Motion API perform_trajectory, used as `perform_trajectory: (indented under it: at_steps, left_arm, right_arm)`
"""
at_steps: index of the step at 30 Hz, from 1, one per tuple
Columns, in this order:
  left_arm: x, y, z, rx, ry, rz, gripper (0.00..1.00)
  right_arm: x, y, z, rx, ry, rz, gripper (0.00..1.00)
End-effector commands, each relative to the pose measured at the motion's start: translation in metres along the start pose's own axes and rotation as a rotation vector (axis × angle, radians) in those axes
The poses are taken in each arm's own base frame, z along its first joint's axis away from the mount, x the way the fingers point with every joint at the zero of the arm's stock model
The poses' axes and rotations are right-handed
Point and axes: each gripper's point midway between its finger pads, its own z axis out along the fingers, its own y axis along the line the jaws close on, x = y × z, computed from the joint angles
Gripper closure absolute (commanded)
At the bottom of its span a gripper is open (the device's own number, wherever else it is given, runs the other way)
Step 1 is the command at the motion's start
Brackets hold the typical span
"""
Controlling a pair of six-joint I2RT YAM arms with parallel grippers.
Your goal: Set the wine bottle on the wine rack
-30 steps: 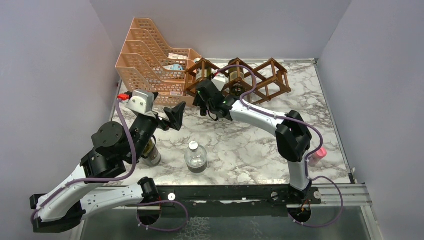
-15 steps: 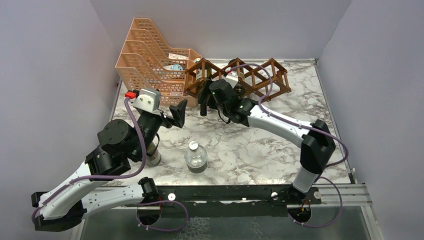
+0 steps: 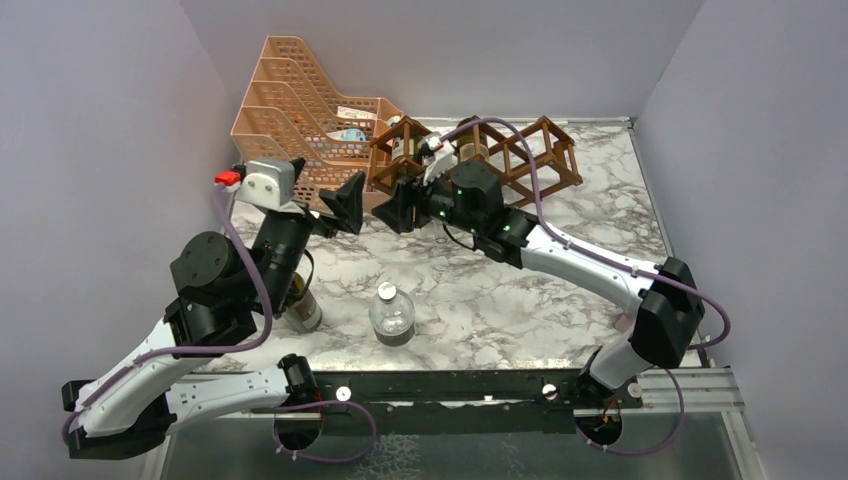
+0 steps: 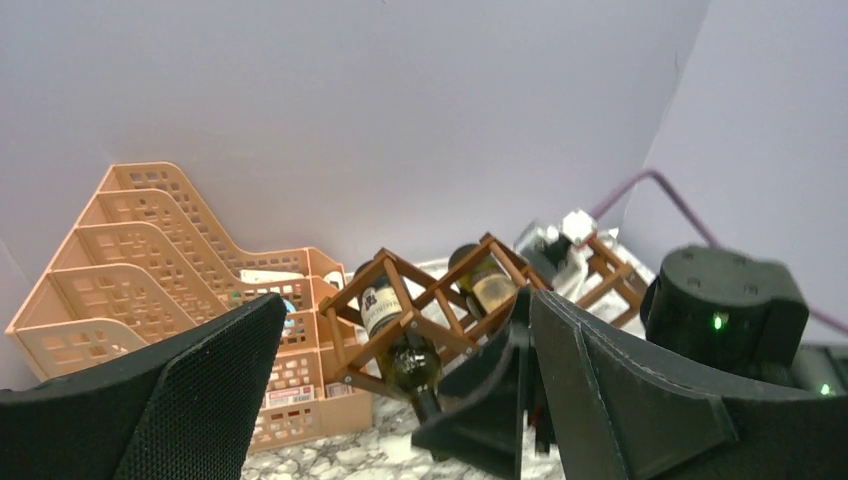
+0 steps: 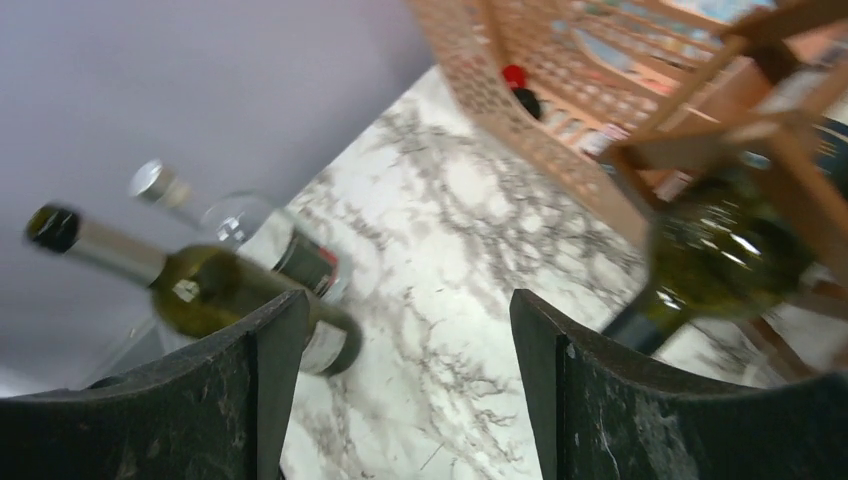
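Observation:
The brown wooden wine rack (image 3: 520,160) stands at the back of the marble table. A dark wine bottle (image 3: 404,145) lies in its left cell, neck towards me, and a second bottle (image 3: 470,150) lies in the cell beside it. My right gripper (image 3: 400,210) hangs open just in front of the left cell, holding nothing. In the right wrist view, only tabletop shows between the jaws of the right gripper (image 5: 400,400). My left gripper (image 3: 345,205) is open and empty just left of it. A third wine bottle (image 3: 303,308) stands upright by the left arm.
A peach perforated file tray (image 3: 300,120) stands left of the rack. A clear plastic bottle (image 3: 392,315) stands near the front edge. A pink object (image 3: 640,308) sits behind the right arm. Walls close in on the left, back and right.
My right gripper's jaws have spread, and the gripper has risen. My left gripper has risen.

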Motion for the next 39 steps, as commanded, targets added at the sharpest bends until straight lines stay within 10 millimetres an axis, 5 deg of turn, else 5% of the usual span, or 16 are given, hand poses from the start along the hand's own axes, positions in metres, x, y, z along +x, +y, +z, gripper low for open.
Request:
perform_trajectory:
  at_steps: [1,9,19,25,33,39]
  left_arm:
    - [-0.036,0.022,-0.001,-0.113,-0.091,-0.075,0.01]
    - [-0.065,0.033,-0.004,-0.145,-0.155,-0.123,0.01]
    - [-0.072,0.035,-0.009,-0.131,-0.177,-0.14,0.01]
    - [-0.073,0.037,-0.011,-0.128,-0.181,-0.143,0.01]
    - [-0.073,0.038,-0.013,-0.126,-0.179,-0.136,0.01]
    - [-0.074,0.041,-0.015,-0.126,-0.178,-0.132,0.01]
  right_arm:
    - [0.008,0.067,0.003,-0.333,0.023,-0.172,0.24]
    - [0.034,0.136,0.021,-0.557,-0.004,-0.283,0.23]
    - [0.06,0.208,0.055,-0.728,-0.029,-0.366,0.26]
    - [0.073,0.221,0.079,-0.719,-0.015,-0.405,0.29]
    - [0.086,0.24,0.091,-0.723,-0.033,-0.432,0.53]
    - [0.068,0.237,0.084,-0.644,-0.138,-0.504,0.71]
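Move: The wine bottle stands upright about 22 cm to the right gripper's left and 15 cm back, its middle some 13 cm below. The near clear bottle stands about 18 cm to the wine bottle's right and 2 cm nearer; the far clear bottle stands roughly 11 cm to its left and 5 cm farther out. From the left gripper, the wine bottle is about 14 cm left, 5 cm back and 32 cm below. Swing the right gripper about 22 cm left and 15 cm back, nearly level, away from the rack to the standing wine bottle, turning the wrist some 40 degrees counter-clockwise until the fingers point left. As it slows, close the fingers to pinch the neck just below the rim. Meanwhile raise the open left gripper about 5 cm and ease it left. ##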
